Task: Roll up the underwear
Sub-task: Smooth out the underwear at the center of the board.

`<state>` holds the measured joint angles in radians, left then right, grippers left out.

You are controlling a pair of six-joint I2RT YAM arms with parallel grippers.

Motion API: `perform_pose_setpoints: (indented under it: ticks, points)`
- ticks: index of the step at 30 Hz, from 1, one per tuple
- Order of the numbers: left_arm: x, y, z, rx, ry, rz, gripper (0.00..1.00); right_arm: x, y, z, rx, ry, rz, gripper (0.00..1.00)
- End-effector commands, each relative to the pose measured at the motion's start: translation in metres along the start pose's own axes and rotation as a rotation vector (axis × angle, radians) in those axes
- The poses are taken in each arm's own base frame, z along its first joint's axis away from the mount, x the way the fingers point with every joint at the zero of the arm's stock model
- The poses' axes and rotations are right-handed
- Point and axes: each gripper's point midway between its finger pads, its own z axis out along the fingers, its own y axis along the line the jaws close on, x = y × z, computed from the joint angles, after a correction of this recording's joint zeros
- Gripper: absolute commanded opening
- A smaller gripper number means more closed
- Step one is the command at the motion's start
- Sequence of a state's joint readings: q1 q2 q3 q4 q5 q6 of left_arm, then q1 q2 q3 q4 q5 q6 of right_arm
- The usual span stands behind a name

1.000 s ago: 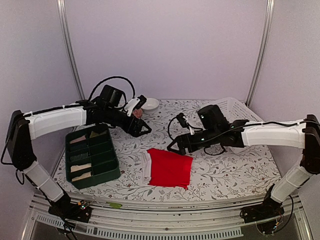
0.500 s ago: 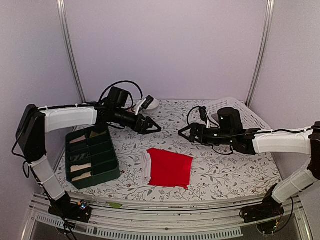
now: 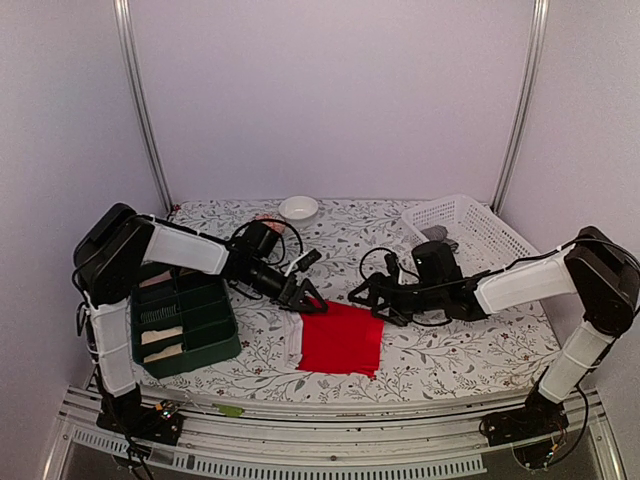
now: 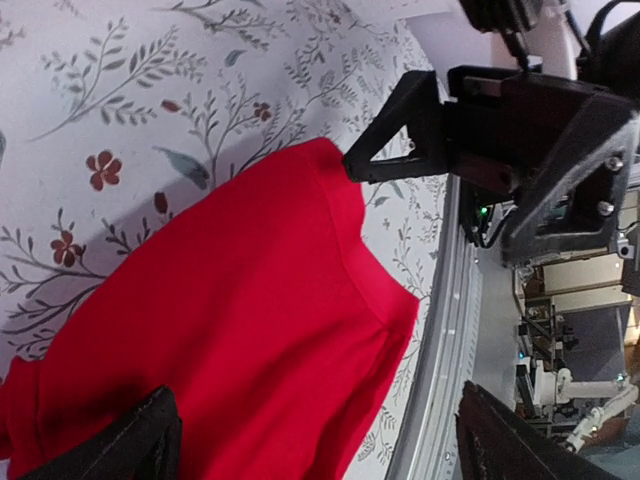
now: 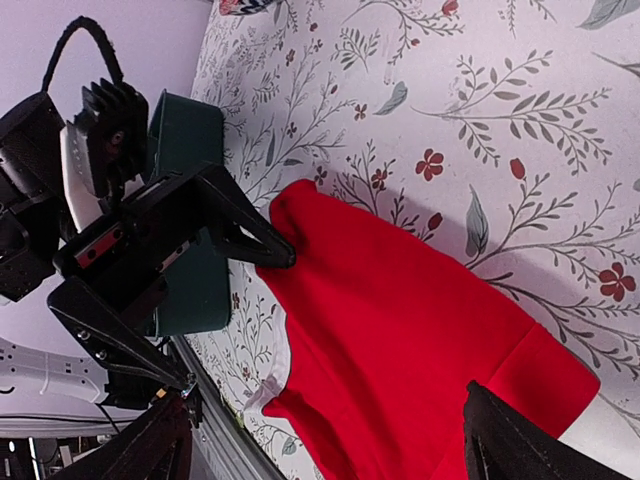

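The bright red underwear (image 3: 340,338) lies flat on the flowered table, with a white band along its left edge. My left gripper (image 3: 308,298) is low over its far left corner, jaws open, nothing between them. My right gripper (image 3: 368,303) is open at the far right corner. In the left wrist view the red underwear (image 4: 230,330) fills the space ahead of my open left gripper (image 4: 320,455), and the right gripper's fingers (image 4: 400,130) are above its far corner. The right wrist view has the red underwear (image 5: 400,340) before the open right gripper (image 5: 330,455).
A green divided tray (image 3: 225,345) holding cream rolls (image 3: 160,335) stands at the left, close to the left arm. A white basket (image 3: 470,225) is at the back right and a white bowl (image 3: 298,207) at the back. The table's front rail (image 4: 440,400) runs near the cloth.
Both grippers have come down and inward from the back of the table to the far corners of the red underwear. The underwear itself has not moved.
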<state>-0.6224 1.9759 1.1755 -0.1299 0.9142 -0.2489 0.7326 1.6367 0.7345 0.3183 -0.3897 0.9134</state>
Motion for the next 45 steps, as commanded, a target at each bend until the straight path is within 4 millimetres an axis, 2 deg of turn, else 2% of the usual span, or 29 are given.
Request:
perform_pose_setpoints:
  ticks: [1, 5, 7, 10, 13, 16, 21, 23, 25, 27, 30, 32, 33, 35, 37, 40, 43, 45]
  points:
    - [0.024, 0.05, 0.002, -0.092, 0.027, -0.126, 0.96, -0.006, 0.012, 0.019, -0.076, 0.018, 0.038, 0.93]
    - [0.034, 0.088, -0.009, -0.212, 0.034, -0.193, 0.96, 0.003, -0.013, 0.033, -0.022, 0.046, 0.079, 0.91]
    - [0.033, 0.099, -0.016, -0.266, 0.033, -0.202, 0.96, 0.009, -0.03, 0.038, 0.027, 0.067, 0.101, 0.89]
    - [0.031, 0.105, -0.023, -0.312, 0.029, -0.2, 0.96, 0.009, -0.048, 0.044, 0.1, 0.082, 0.106, 0.87]
    - [0.025, 0.102, -0.025, -0.31, 0.012, -0.182, 0.96, 0.0, -0.062, 0.049, 0.161, 0.084, 0.079, 0.87]
    - [0.012, 0.093, -0.027, -0.286, -0.018, -0.151, 0.96, -0.013, -0.066, 0.056, 0.192, 0.086, 0.048, 0.87]
    - [-0.03, 0.073, -0.047, -0.32, -0.104, -0.032, 0.96, -0.037, -0.073, 0.061, 0.25, 0.092, -0.035, 0.87]
    - [-0.05, 0.056, -0.061, -0.337, -0.153, 0.025, 0.96, -0.048, -0.075, 0.058, 0.263, 0.088, -0.049, 0.87]
    - [-0.058, 0.05, -0.069, -0.358, -0.173, 0.051, 0.96, -0.057, -0.068, 0.052, 0.253, 0.08, -0.08, 0.87]
    - [-0.062, 0.046, -0.076, -0.383, -0.183, 0.069, 0.96, -0.063, -0.05, 0.044, 0.211, 0.076, -0.121, 0.87]
    - [-0.062, 0.031, -0.082, -0.382, -0.187, 0.123, 0.96, -0.065, -0.001, 0.028, 0.046, 0.086, -0.198, 0.88]
    - [-0.055, 0.018, -0.079, -0.363, -0.164, 0.172, 0.95, -0.064, 0.028, 0.016, -0.058, 0.092, -0.232, 0.88]
    - [-0.049, 0.012, -0.074, -0.354, -0.141, 0.205, 0.92, -0.062, 0.038, 0.01, -0.09, 0.095, -0.241, 0.88]
    - [-0.034, 0.002, -0.059, -0.339, -0.079, 0.267, 0.78, -0.058, 0.047, 0.002, -0.116, 0.107, -0.243, 0.84]
    - [-0.017, -0.006, -0.04, -0.314, -0.008, 0.306, 0.56, -0.054, 0.045, -0.004, -0.105, 0.114, -0.239, 0.8]
    - [0.004, -0.017, -0.009, -0.267, 0.085, 0.344, 0.32, -0.047, 0.033, -0.007, -0.061, 0.125, -0.227, 0.71]
    - [0.018, -0.013, 0.012, -0.27, 0.137, 0.342, 0.23, -0.04, 0.019, -0.007, -0.012, 0.136, -0.203, 0.54]
    - [0.027, -0.005, 0.021, -0.277, 0.166, 0.315, 0.2, -0.038, 0.011, -0.007, 0.014, 0.133, -0.183, 0.48]
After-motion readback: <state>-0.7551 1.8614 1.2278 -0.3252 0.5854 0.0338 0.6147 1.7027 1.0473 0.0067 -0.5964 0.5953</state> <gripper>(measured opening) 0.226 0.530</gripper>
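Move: My left hand hovers over the left part of the red underwear, whose middle lies about 8 cm to its right, 3 cm back and 5 cm below; the white waistband is some 2 cm left and 3 cm back. The green tray stands about 24 cm left of that hand. From my right hand, the underwear's middle is about 8 cm left, 5 cm back and 5 cm below, with the laundry basket roughly 20 cm right and 22 cm ahead. With both grippers kept wide open, I sink my hands some 4 cm onto the red underwear and drag it about 8 cm forward over the board, my left hand also easing left. Then I lift both clear; my left hand sweeps back, right and down over the underwear while closing most of the way, and my right hand draws back a little, half closing. ##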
